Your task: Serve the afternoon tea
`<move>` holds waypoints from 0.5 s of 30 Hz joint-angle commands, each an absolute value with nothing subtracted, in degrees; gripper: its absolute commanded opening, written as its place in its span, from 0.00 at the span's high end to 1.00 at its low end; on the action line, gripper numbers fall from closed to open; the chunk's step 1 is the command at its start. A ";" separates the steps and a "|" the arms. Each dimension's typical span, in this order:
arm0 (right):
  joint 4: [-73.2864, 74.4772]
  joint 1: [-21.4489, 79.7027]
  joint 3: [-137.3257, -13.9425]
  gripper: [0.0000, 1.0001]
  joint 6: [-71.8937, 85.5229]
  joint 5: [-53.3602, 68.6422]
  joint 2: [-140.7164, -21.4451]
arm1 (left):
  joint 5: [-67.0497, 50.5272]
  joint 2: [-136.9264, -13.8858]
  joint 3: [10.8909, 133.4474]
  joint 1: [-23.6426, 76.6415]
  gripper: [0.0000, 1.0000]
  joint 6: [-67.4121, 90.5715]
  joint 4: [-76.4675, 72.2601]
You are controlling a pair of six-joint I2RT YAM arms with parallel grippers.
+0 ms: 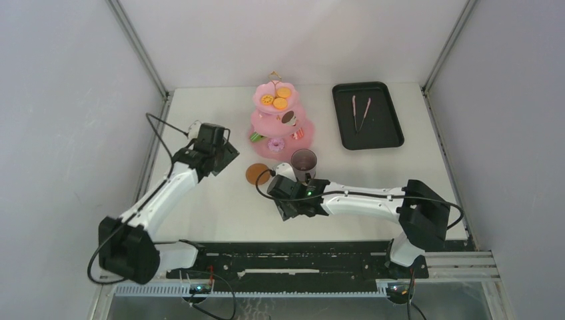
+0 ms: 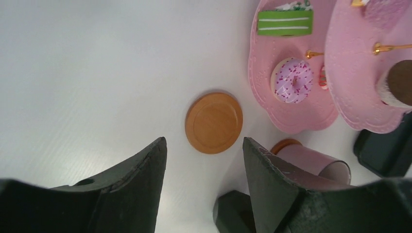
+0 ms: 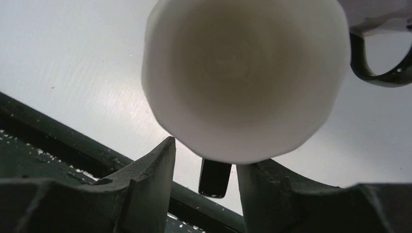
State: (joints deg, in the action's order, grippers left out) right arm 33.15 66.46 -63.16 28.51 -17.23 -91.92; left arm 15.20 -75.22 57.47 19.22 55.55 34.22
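Note:
The pink three-tier stand with toy pastries is at the back centre. In front of it a dark mug stands on a brown coaster. A second coaster lies bare to its left. My left gripper hovers open just short of the bare coaster and holds nothing. My right gripper is beside the mug. In the right wrist view a mug's pale round face looms close. Its black handle sits between the parted fingers, with gaps on both sides.
A black tray with thin tongs lies at the back right. Another dark mug handle shows at the upper right of the right wrist view. The black rail runs along the table's near edge.

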 commanded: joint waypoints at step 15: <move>28.63 68.47 -69.91 1.00 36.66 -21.71 -99.20 | 22.18 -43.39 47.69 19.90 0.37 56.55 43.87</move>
State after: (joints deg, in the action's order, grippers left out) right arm 29.52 66.63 -64.40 33.58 -18.96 -98.21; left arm 20.40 -46.85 47.81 19.66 58.00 40.69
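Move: Just below the right hand, some 3 cm down and barely 1–2 cm ahead and to the left, is the black handle of the white-lined mug, with that mug's body about 6 cm ahead and 3 cm left. The pinkish mug stands some 13 cm ahead and 2 cm right, and the bare coaster lies about 10 cm ahead and 11 cm left, 7 cm down. From the left hand the handle is roughly 15 cm back, 19 cm right and 9 cm lower. Sinking about 2.5 cm with a small drift to the left, the right hand brings its open fingers down astride the black handle, closing them on the way so that they pinch it from both sides, and the wrist turns some 5 degrees clockwise. Meanwhile the empty left hand draws back, up and left by about 10 cm, away from the bare coaster, its fingers tipping upward. ##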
